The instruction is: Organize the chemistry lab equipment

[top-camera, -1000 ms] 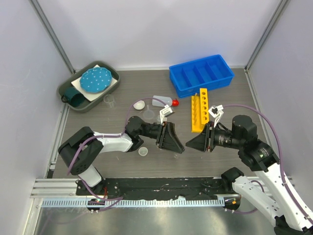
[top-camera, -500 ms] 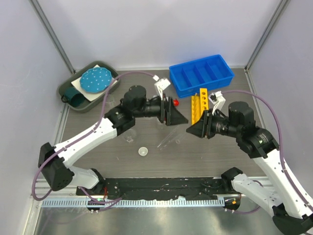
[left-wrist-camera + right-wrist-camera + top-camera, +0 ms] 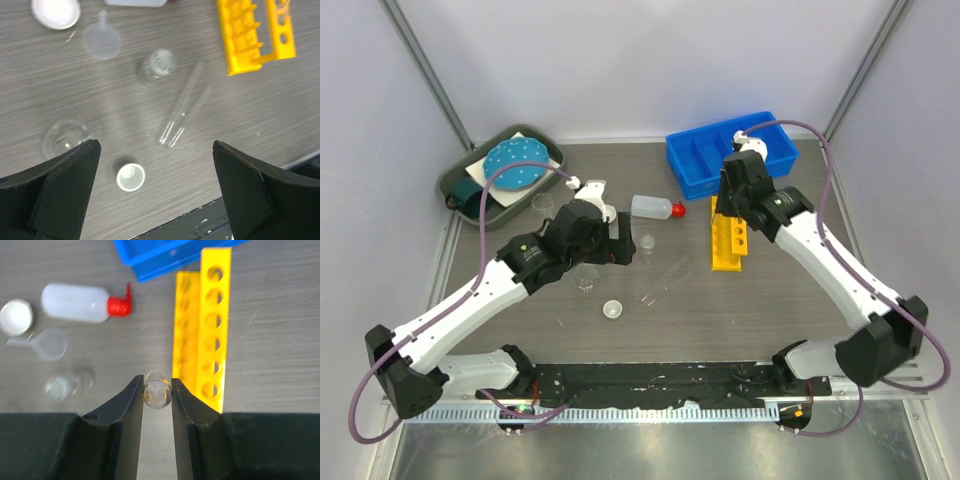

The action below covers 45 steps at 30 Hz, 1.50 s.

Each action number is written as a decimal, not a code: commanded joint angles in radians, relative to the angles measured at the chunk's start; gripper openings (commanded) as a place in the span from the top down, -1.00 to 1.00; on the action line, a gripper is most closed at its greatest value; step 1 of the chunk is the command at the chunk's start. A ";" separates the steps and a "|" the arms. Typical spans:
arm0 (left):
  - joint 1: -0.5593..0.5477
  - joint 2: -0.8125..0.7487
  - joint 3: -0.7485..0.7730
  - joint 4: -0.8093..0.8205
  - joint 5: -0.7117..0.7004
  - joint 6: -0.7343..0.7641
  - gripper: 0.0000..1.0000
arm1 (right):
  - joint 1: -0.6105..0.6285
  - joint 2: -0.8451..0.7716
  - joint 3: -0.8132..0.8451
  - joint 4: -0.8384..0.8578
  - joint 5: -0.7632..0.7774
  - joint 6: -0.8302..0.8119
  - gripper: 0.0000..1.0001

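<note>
My right gripper (image 3: 157, 390) is shut on a clear glass tube (image 3: 157, 391), seen end-on between the jaws. It hangs just left of the yellow holed rack (image 3: 215, 330), above the rack's left side (image 3: 730, 235) in the top view. My left gripper (image 3: 156, 146) is open and empty above the table. Below it lie two glass tubes (image 3: 185, 107), a small white cup (image 3: 131, 177) and two small beakers (image 3: 157, 65) (image 3: 65, 137). A funnel (image 3: 102, 40) and a white dish (image 3: 56, 11) lie farther off. The red-capped bottle (image 3: 655, 208) lies on its side.
The blue divided bin (image 3: 730, 150) stands at the back right, behind the rack. At the back left is the dark green tray (image 3: 455, 185) with the teal dotted disc (image 3: 515, 162). Another clear beaker (image 3: 542, 203) stands beside that tray.
My left gripper has opened wide and drawn back to the left of mid-table. My right arm has swung from the table's middle to above the yellow rack, carrying the tube.
</note>
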 commanded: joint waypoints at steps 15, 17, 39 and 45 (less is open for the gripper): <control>0.001 -0.175 -0.210 0.066 -0.121 -0.040 -1.00 | -0.141 0.408 0.330 0.250 0.196 -0.018 0.99; 0.001 -0.188 -0.224 0.077 -0.118 -0.046 -1.00 | -0.164 0.422 0.324 0.258 0.165 0.001 0.99; 0.001 -0.181 -0.247 0.091 -0.112 -0.044 -1.00 | -0.187 0.492 0.224 0.321 0.083 0.002 0.98; 0.001 -0.181 -0.244 0.085 -0.114 -0.041 -1.00 | -0.187 0.511 0.200 0.336 0.064 0.010 0.99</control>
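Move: The clear test tube is already in my right hand, and the yellow rack it goes to is centred about 9 cm ahead, 5 cm right and some 17 cm below; its row of holes runs forward. The red-capped bottle lies about 14 cm ahead and 12 cm left, the blue bin's middle 28 cm ahead and 7 cm right, the glass vial 2 cm ahead and 14 cm left. From my left hand the rack is roughly 18 cm ahead and 25 cm right. Still pinching the test tube, I carry it with my right hand forward about 15 cm along the rack towards its far end, easing right over it and turning some 15 degrees clockwise; once out there I slow and sink about 7 cm towards the rack. My open, empty left hand drifts left and down about 4 cm each, then waits. ##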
